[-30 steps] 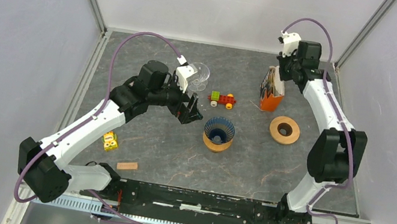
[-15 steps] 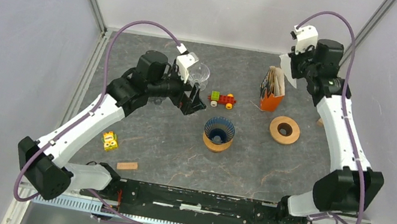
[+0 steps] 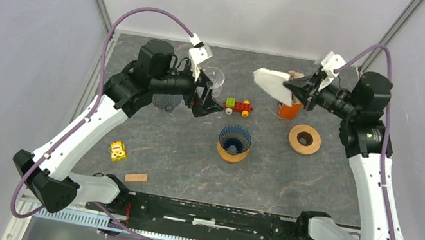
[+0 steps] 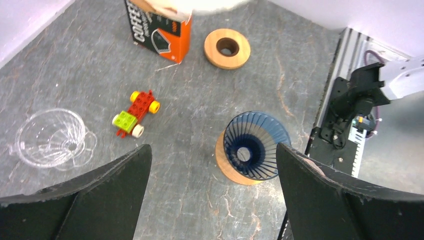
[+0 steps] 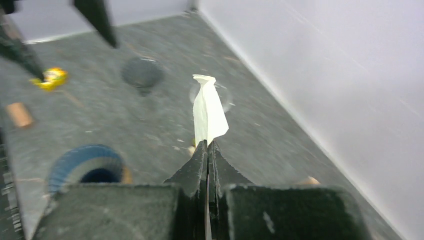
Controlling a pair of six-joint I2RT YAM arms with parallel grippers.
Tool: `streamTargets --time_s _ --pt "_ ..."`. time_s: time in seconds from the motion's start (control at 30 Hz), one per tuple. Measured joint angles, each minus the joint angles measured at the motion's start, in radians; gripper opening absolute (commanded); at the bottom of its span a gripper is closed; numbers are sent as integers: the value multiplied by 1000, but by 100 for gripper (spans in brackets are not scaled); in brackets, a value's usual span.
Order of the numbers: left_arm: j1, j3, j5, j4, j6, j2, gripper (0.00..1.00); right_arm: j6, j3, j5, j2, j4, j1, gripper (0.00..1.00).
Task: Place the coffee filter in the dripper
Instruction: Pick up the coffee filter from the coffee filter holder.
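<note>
The white paper coffee filter hangs in the air, pinched flat at one edge by my right gripper, which is shut on it; the right wrist view shows the filter sticking out beyond the closed tips. The blue ribbed dripper stands upright on its round wooden base at the table's middle, below and to the left of the filter. My left gripper hovers open and holding nothing to the upper left of the dripper. From the left wrist, the dripper lies under the right finger.
An orange coffee-filter box stands under the right gripper, with a wooden ring in front of it. A clear glass dripper and a toy car lie near the left gripper. A yellow block and a wooden block sit front left.
My right arm has drawn the filter up from the orange box and swung it left over the table. The left arm has risen and drawn back slightly, still open.
</note>
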Motion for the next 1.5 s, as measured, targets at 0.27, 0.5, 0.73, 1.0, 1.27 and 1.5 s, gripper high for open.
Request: streamTargets --time_s 0.27,0.5,0.73,1.0,1.27,1.5 --pt "0 10 131 13 0 -10 100 235 -212 -280 -24 248 109 0" --pt "0 -21 211 16 1 -17 100 391 -301 -393 -29 442 155 0" --pt "0 -22 261 33 0 0 72 469 -332 -444 -39 542 167 0" --pt "0 -78 362 68 0 6 39 478 -340 -453 -42 565 167 0" --pt "2 -89 383 101 -2 5 35 411 -352 -452 -42 510 167 0" --pt "10 -117 384 162 -23 2 5 380 -367 -450 -47 472 167 0"
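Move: The left hand is empty and wide open; the coffee filter it goes for, already pinched in the right hand, lies about 16 cm to its right, 7 cm ahead and 5 cm higher. The dripper's middle is roughly 8 cm right, 3 cm back and 20 cm below the left hand. From the right hand the dripper is some 12 cm left, 8 cm back and 25 cm down, the toy car 7 cm ahead, 12 cm left and 34 cm down, the filter box 12 cm ahead, 6 cm right and 29 cm down. The right hand, shut on the filter, swings it back about 10 cm and left some 8 cm while sinking 5 cm, turning roughly 30 degrees counter-clockwise so that its fingers face the left hand across the dripper. The left hand backs off about 5 cm and shifts a little right, turning 20 degrees clockwise to face it, then its wide-open fingers close almost shut and pinch the filter's free edge while the right keeps its grip. ##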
